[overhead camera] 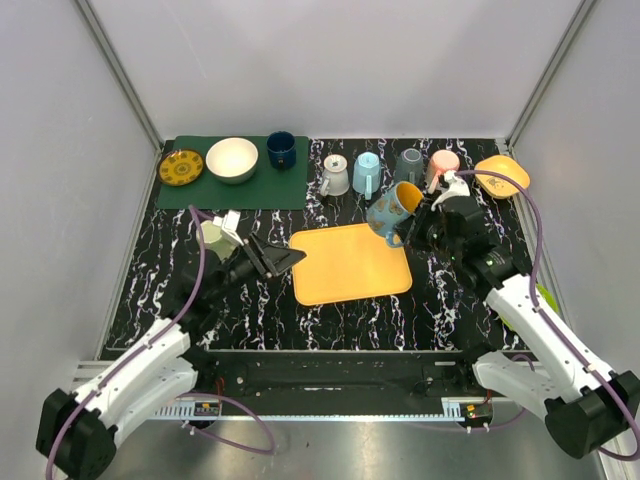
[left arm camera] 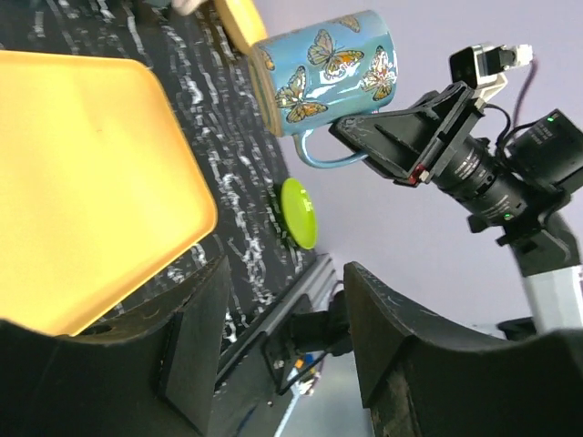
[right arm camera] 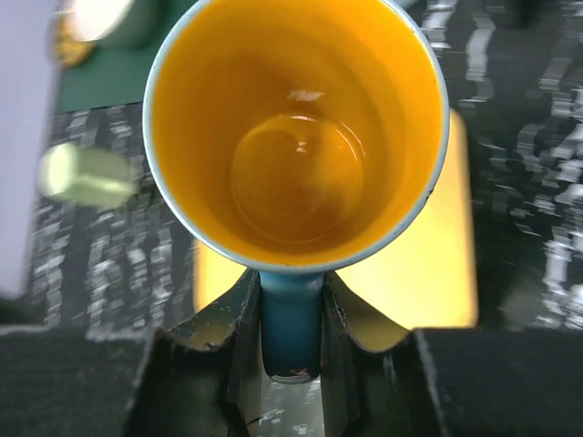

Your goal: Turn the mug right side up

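The mug (overhead camera: 393, 211) is blue with butterflies outside and orange inside. It hangs tilted in the air above the right edge of the orange tray (overhead camera: 350, 263). My right gripper (overhead camera: 415, 226) is shut on the mug's handle (right arm camera: 291, 328), and the right wrist view looks straight into its orange mouth (right arm camera: 296, 137). In the left wrist view the mug (left arm camera: 332, 68) shows on its side with the right gripper (left arm camera: 373, 146) clamped on its handle. My left gripper (overhead camera: 285, 260) is open with nothing between its fingers, at the tray's left edge.
Several other mugs (overhead camera: 368, 173) stand in a row at the back, next to a yellow bowl (overhead camera: 502, 175). A green mat (overhead camera: 240, 190) at the back left holds a patterned plate (overhead camera: 181, 167), a white bowl (overhead camera: 232, 159) and a dark blue cup (overhead camera: 281, 150). A pale cup (overhead camera: 212, 235) stands near the left arm. A small green dish (left arm camera: 299, 211) lies near the right front edge.
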{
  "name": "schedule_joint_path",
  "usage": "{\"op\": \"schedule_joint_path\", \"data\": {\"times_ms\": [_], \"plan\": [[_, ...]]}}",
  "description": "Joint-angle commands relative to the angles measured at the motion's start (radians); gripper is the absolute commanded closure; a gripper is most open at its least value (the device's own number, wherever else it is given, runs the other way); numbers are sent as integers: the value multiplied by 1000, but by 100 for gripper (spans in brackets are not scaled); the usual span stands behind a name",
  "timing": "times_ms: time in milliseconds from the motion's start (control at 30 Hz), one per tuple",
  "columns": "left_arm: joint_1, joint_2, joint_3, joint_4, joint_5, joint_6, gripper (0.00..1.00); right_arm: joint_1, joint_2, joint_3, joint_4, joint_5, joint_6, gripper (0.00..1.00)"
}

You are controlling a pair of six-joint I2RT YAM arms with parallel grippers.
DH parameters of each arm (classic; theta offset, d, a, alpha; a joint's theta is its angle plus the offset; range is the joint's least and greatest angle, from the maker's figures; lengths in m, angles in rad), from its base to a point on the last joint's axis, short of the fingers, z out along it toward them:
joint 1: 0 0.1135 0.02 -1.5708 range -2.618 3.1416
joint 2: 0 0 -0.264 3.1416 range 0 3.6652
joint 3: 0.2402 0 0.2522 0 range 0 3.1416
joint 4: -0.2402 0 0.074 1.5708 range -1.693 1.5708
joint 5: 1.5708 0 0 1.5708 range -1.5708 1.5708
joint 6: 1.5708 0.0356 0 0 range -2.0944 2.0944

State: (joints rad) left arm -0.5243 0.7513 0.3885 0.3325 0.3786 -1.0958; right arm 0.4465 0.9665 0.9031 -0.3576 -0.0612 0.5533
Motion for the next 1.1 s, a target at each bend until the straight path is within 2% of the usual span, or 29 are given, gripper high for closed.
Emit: {"op": "schedule_joint_path", "data": {"times_ms": [0,200,300,433,667,1067], "plan": [[4,-85,33,-220,-127,128,45,-6,11,62,-7,346,-104,100],[4,-99,59,-383,-202,192,45,35,109,25,63,440,-161,100],[4,-104,56,-403,-208,201,46,103,198,39,92,536,-217,100],[4,-139,56,-449,-239,220,46,127,280,49,135,569,-253,100],[4,-194,43,-494,-265,234,46,127,386,60,209,528,-268,100],[4,-194,3,-480,-247,214,46,129,535,63,318,436,-251,100]]}}
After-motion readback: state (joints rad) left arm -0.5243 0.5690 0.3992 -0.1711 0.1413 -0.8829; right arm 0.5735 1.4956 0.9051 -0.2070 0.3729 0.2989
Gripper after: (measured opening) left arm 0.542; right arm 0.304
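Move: The blue mug is held by its handle in the right gripper. Its landing spot, the far right part of the yellow tray, lies about 10 cm ahead of that hand, 2 cm left and some 21 cm below. The light blue mug stands about 26 cm ahead and 3 cm left, the grey mug 26 cm ahead and 8 cm right, both some 18 cm lower. From the empty left gripper the spot is roughly 18 cm ahead, 17 cm right and 21 cm down. Keep the right fingers shut on the handle and lower the mug about 15 cm towards the far right part of the tray, easing forward as you sink. Swing out to the right first, then come back left, rolling the wrist some 35 degrees so its left side drops. Meanwhile draw the open left gripper left and down, away from the mug. ##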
